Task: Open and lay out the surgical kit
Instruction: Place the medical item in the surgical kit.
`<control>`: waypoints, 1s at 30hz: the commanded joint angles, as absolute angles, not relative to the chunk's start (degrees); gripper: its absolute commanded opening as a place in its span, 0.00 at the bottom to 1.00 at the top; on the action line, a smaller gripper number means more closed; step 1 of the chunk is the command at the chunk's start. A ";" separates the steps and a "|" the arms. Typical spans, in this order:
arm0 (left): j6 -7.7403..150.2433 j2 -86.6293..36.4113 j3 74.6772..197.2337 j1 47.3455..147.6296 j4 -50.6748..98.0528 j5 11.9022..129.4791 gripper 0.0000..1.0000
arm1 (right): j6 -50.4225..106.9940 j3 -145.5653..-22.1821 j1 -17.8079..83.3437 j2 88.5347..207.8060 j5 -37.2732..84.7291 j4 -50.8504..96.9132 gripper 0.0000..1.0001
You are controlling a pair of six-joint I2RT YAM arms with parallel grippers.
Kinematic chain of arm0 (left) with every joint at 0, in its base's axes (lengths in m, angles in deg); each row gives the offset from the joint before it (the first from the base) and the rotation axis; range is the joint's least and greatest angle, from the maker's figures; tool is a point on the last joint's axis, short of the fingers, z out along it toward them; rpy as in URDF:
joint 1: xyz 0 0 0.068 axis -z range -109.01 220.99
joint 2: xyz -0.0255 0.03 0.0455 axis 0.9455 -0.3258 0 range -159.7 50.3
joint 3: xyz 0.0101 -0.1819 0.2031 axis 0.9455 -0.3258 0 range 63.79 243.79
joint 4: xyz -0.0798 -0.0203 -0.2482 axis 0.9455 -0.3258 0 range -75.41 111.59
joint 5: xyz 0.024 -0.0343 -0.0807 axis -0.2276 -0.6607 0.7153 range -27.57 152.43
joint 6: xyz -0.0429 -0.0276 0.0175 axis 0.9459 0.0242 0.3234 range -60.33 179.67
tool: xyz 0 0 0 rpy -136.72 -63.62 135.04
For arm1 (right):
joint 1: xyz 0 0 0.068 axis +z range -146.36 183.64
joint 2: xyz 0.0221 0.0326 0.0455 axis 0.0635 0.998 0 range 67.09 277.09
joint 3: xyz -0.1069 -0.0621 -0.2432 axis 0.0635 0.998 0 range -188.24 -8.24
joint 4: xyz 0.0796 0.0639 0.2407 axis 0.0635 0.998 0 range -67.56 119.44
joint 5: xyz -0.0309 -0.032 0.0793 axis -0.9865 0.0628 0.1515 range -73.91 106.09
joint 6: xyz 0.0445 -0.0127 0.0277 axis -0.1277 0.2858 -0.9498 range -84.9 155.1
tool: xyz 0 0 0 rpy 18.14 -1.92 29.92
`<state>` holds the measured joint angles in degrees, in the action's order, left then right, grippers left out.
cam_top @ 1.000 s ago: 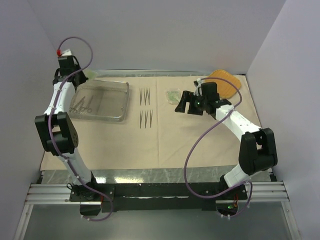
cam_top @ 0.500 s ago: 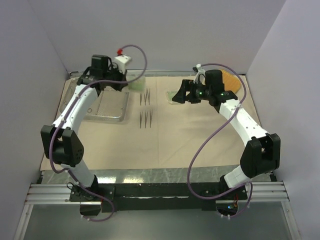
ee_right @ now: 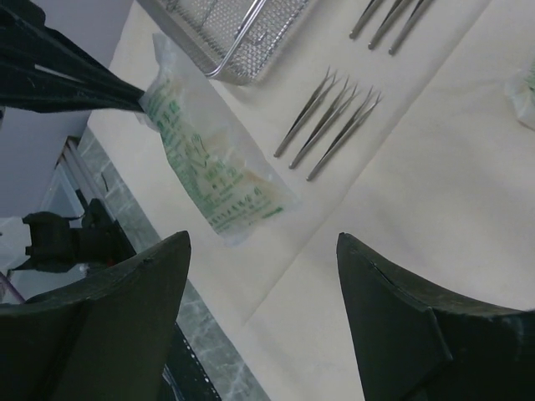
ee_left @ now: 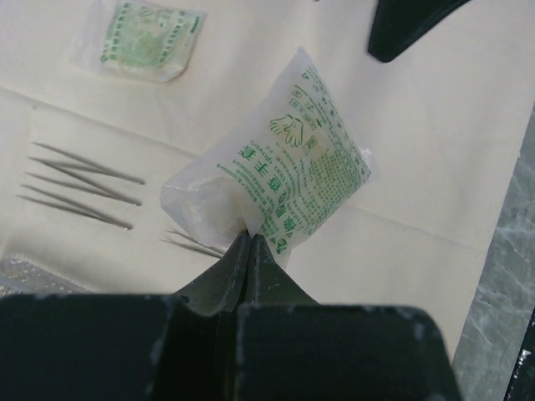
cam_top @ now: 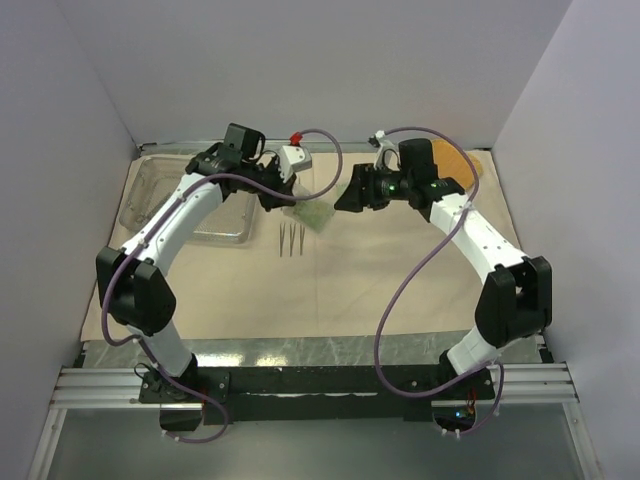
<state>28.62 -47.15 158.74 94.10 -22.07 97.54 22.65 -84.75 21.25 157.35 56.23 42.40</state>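
Note:
My left gripper is shut on the corner of a green-white packet, which hangs over the beige cloth. From above, the left gripper holds this packet over the cloth's middle, just above three steel tweezers. My right gripper hovers open a little to the right, its jaws wide apart and empty, facing the packet. A second packet lies flat on the cloth. The wire-mesh tray sits at the left, partly hidden by the left arm.
An orange woven pad lies at the far right corner behind the right arm. More tweezers lie in a row on the cloth beside the tray. The cloth's near edge meets a grey marbled strip.
The left arm swung right from the tray's far left corner to the cloth's middle, carrying the packet. The right gripper moved left toward it, and its jaws narrowed slightly.

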 commanded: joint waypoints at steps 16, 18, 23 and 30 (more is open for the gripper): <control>25.48 -45.59 158.63 96.39 -22.45 98.73 0.01 | 27.28 -91.65 26.40 165.27 64.52 47.31 0.40; 26.18 -45.33 157.92 96.39 -20.96 97.06 0.03 | 27.10 -90.77 26.23 164.74 63.99 46.96 0.35; 31.96 -44.45 155.11 96.39 -15.43 89.78 0.23 | 26.14 -88.93 24.91 163.51 62.15 45.38 0.23; 46.03 -41.38 150.28 96.30 -5.67 73.96 0.57 | 22.89 -87.69 20.87 163.94 55.30 42.39 0.21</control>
<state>36.14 -46.21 151.73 96.44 -13.24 83.97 24.86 -87.48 23.39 165.81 59.90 46.03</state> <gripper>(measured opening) 0.501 0.218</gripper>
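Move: The glove pouch I still pinch in my left hand has its middle some 5 cm to the right of that hand, 2 cm back and 3 cm lower; my open right gripper waits about 11 cm to the right of the left hand, level with it. From my right hand the pouch's middle is roughly 6 cm left, 2 cm back and 3 cm below. Some 18 cm below my right hand, the small packet lies 15 cm ahead and 2 cm right, the near tweezers 3 cm ahead and 13 cm left. I slide my right hand about 5 cm left, a little back and down, around the free end of the pouch and pinch it shut there, while my left eases about 2 cm back and right, then holds still. Once the right has hold, I open my left fingers halfway and draw them off forward, left and down; the right carries the pouch about 5 cm right, forward and down. ##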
